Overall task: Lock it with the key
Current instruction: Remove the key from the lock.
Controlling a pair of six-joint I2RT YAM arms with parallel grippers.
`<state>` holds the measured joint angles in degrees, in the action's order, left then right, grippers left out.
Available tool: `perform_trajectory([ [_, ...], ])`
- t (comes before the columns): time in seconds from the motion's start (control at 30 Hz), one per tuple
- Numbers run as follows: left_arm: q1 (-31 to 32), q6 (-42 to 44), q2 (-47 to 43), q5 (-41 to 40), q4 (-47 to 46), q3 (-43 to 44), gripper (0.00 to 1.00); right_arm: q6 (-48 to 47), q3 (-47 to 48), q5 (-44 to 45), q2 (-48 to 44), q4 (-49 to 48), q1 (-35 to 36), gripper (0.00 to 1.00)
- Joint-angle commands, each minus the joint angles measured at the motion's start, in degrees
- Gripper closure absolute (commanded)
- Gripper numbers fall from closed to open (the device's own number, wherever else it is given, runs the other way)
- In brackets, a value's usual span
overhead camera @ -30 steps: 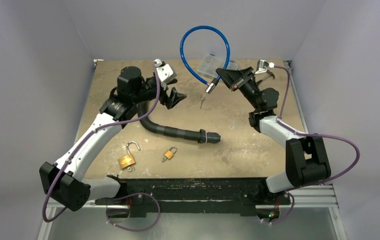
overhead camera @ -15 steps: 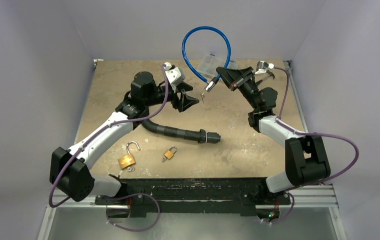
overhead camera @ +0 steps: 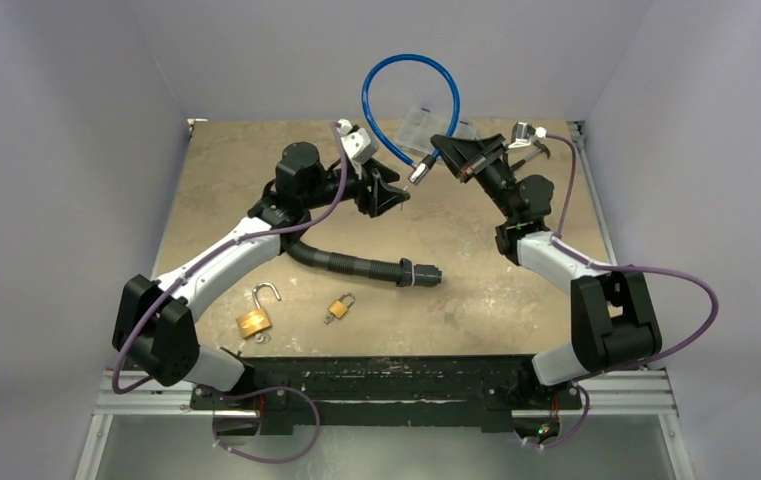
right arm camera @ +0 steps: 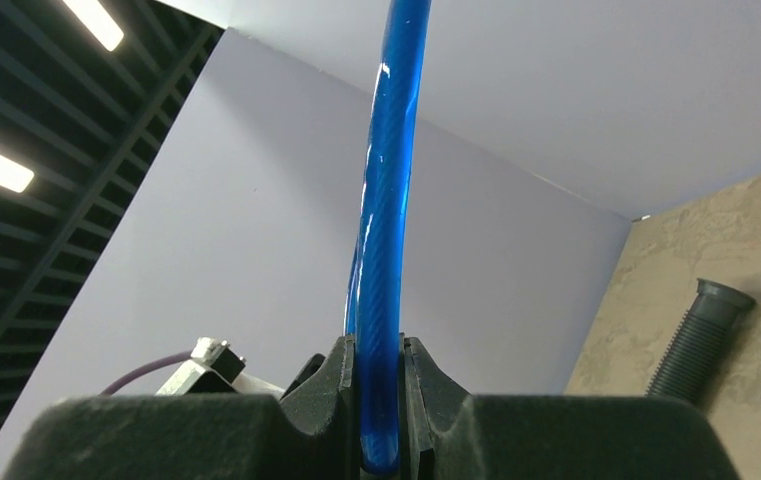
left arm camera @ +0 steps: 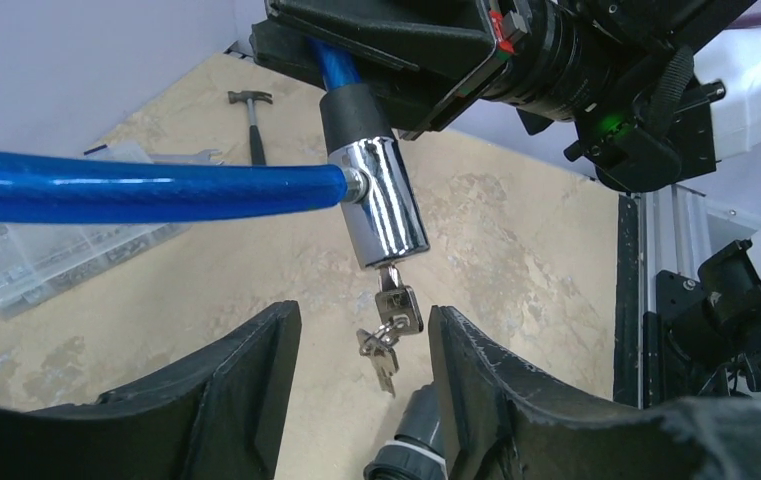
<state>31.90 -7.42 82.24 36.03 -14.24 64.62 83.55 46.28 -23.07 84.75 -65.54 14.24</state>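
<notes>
My right gripper (overhead camera: 446,150) is shut on the blue cable lock (overhead camera: 367,95) and holds it up over the back of the table. In the right wrist view the cable (right arm camera: 384,250) is pinched between the jaws of that gripper (right arm camera: 378,350). The chrome lock cylinder (left arm camera: 381,205) hangs at the cable's end. A key (left arm camera: 397,305) sticks out of its bottom, and a spare key (left arm camera: 381,358) dangles from it on a ring. My left gripper (left arm camera: 364,330) is open, one finger on each side of the key, neither touching it. From above, the left gripper (overhead camera: 396,192) sits just below-left of the cylinder (overhead camera: 420,172).
A black corrugated hose (overhead camera: 351,262) lies mid-table, its end (left arm camera: 411,445) just under the left jaws. An open brass padlock (overhead camera: 255,320) and a smaller brass padlock (overhead camera: 338,306) lie near the front. A clear plastic box (overhead camera: 418,125) and a hammer (left arm camera: 252,110) sit at the back.
My left arm has swung right to the hanging lock cylinder, and its jaws have narrowed around the key. The right arm has kept the cable almost still.
</notes>
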Motion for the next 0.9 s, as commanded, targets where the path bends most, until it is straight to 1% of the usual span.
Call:
perform_trajectory([
  [0.0,0.6,-3.2,1.0,0.2,-5.6,2.8,0.49,1.0,2.8,2.1,-0.9,-5.9,0.5,1.00],
  [0.07,0.7,-3.5,1.4,0.0,-5.9,2.8,0.54,1.2,2.8,2.1,-0.8,-6.2,0.5,1.00],
  [0.17,0.8,-4.5,1.8,-0.8,-6.2,2.9,0.64,1.3,2.9,1.8,-0.7,-6.6,0.5,1.00],
  [0.27,0.8,-6.3,1.9,-0.3,-7.2,2.8,0.80,1.4,2.8,1.7,-0.6,-7.2,0.5,1.00],
  [0.37,0.7,-9.2,2.1,2.3,-9.2,2.5,0.96,1.4,2.7,1.6,-0.2,-8.8,0.5,1.00],
  [0.4,0.7,-10.4,2.1,3.2,-9.7,2.4,1.00,1.4,2.8,1.3,-0.1,-9.6,0.5,1.00],
  [0.63,0.3,-20.0,1.8,12.0,-16.4,-0.2,1.00,2.7,3.2,-1.7,1.7,-16.6,0.2,1.00],
  [0.87,-0.6,-36.1,3.1,19.0,-31.4,-3.5,1.00,5.1,3.9,-4.1,2.9,-25.2,0.2,1.00],
])
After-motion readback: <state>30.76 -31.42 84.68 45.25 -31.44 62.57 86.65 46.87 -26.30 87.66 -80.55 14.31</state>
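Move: The key sticks out of the silver lock only about 2 cm to the right of the open left gripper and 1 cm above it. The lock is some 2 cm ahead, 4 cm right and 4 cm above; the black hose end lies roughly 8 cm back, 5 cm right and 28 cm below. From the right hand, holding the blue cable above the lock, the key is about 4 cm back, 6 cm left and 7 cm below. Ease the left gripper about 1 cm right onto the key and shut its fingers to pinch it just below the lock. Then take both hands up 3 cm and back a little over 2 cm together, rolling the left wrist some 20 degrees as its fingertips tip slightly up; let the right hand keep its grip on the cable and tip up about 10 degrees. ##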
